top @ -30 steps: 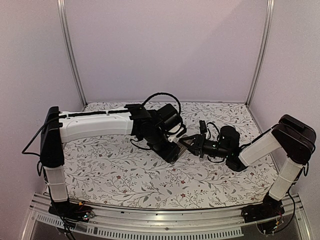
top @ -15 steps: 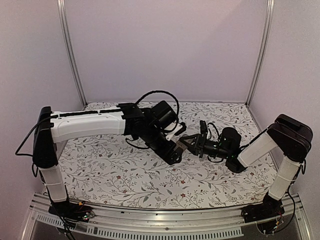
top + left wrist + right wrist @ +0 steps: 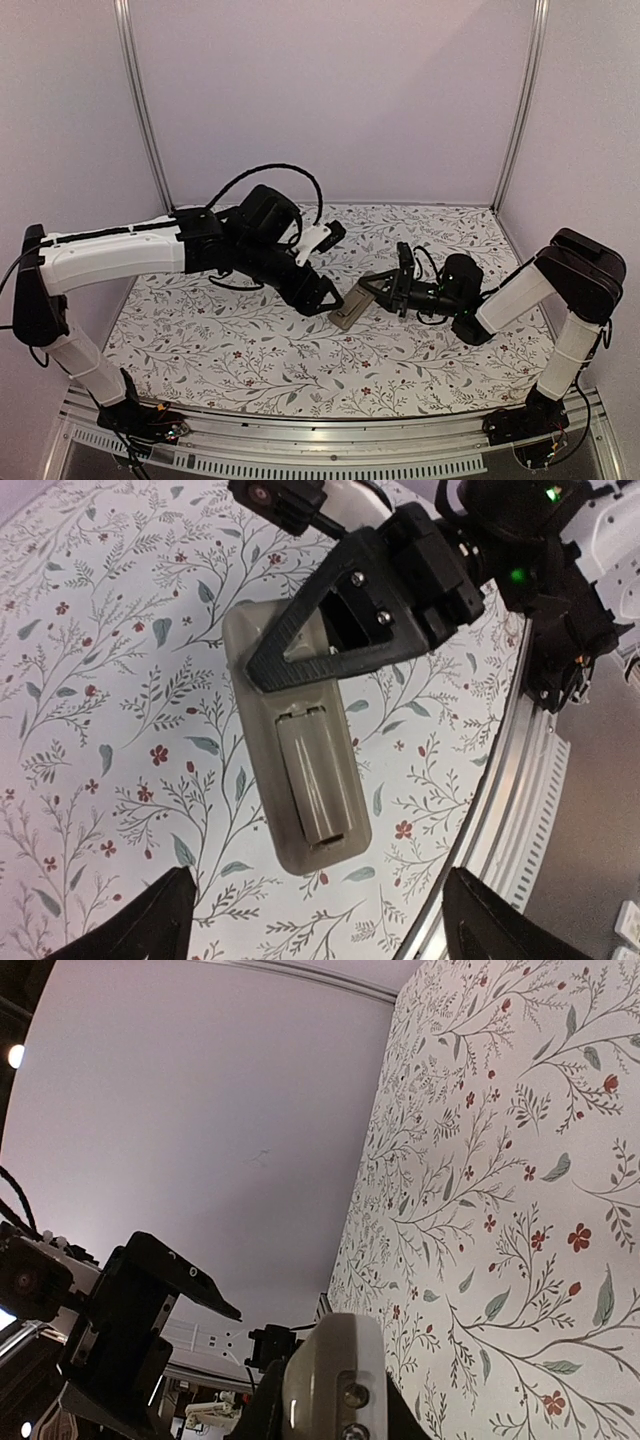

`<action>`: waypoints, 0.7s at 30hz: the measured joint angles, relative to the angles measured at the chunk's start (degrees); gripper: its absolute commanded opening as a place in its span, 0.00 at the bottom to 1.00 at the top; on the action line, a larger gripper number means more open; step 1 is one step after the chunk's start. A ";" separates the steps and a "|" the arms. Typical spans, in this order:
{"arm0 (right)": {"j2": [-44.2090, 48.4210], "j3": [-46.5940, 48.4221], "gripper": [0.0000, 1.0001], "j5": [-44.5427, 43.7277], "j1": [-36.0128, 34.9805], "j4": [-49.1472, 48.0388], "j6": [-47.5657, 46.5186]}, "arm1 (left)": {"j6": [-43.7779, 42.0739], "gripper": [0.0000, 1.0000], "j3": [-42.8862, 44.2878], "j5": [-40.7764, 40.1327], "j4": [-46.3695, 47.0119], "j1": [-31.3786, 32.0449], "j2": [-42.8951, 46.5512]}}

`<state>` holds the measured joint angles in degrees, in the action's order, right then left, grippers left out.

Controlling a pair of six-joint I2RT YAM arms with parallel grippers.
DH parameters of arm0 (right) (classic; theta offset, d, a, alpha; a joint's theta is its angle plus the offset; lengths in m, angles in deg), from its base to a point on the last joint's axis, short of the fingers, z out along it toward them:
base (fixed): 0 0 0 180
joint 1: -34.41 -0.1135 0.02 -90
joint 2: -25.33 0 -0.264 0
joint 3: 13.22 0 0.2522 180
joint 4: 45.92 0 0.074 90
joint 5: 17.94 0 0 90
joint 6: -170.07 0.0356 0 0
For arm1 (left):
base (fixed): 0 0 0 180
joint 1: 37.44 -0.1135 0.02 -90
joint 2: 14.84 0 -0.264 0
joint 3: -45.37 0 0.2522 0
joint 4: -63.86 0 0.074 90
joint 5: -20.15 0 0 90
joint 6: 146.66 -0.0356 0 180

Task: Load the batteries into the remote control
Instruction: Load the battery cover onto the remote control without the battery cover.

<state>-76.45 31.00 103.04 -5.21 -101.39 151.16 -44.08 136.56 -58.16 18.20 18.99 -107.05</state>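
The remote control [image 3: 349, 308] shows its grey-beige back, one end tilted down toward the table. My right gripper [image 3: 374, 289] is shut on its far end. In the left wrist view the remote [image 3: 305, 780] has a flat cover panel over its back compartment, and the right gripper's black finger [image 3: 340, 630] lies across its upper end. In the right wrist view the remote's end [image 3: 335, 1375] sits between my right gripper's jaws [image 3: 330, 1415]. My left gripper [image 3: 318, 290] is open and empty just left of the remote, its tips [image 3: 320, 930] wide apart. No batteries are visible.
The floral table cover [image 3: 250, 350] spreads under both arms. The metal front rail [image 3: 330, 462] runs along the near edge and also shows in the left wrist view [image 3: 520, 780]. Lilac walls with two corner posts [image 3: 140, 110] enclose the back.
My left arm has moved up and a little to the left, leaving the remote's back in plain view. My right gripper still holds the remote in about the same place.
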 measured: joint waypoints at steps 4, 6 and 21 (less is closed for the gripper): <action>0.07 0.98 0.03 2.25 0.00 1.38 0.13 | -7.04 0.75 -8.59 1.22 5.57 -0.04 6.43; 0.13 1.68 0.04 3.48 0.00 2.05 0.28 | -11.56 0.70 -12.26 1.42 7.50 0.33 9.92; 0.15 7.96 0.04 11.41 -1.77 8.17 0.96 | -42.25 0.38 -17.90 -1.11 11.37 7.32 16.85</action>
<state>-76.29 38.95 114.45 -6.98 -93.22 152.12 -86.33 118.66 -59.28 29.57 26.31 -90.20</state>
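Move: The cover lies in the remote control's back, roughly 4 cm to the right of the left hand, 2 cm ahead and 7 cm below. The remote's near end is some 3 cm to the right, level fore and aft and 8 cm down; the right gripper's fingertips, pinching its far end, are about 6 cm ahead, 7 cm right and 5 cm down. From the right hand, the cover sits about 4 cm back, 3 cm left and 2 cm below. Back about 7 cm the left hand swings, easing a little left and up, free of the remote, to come round towards the near-end side. It rolls about its pointing axis some 50 degrees clockwise while its wide-open fingers narrow to under half. The right hand keeps its pinch and carries the remote left, with some back and up, turning it slightly counter-clockwise. ##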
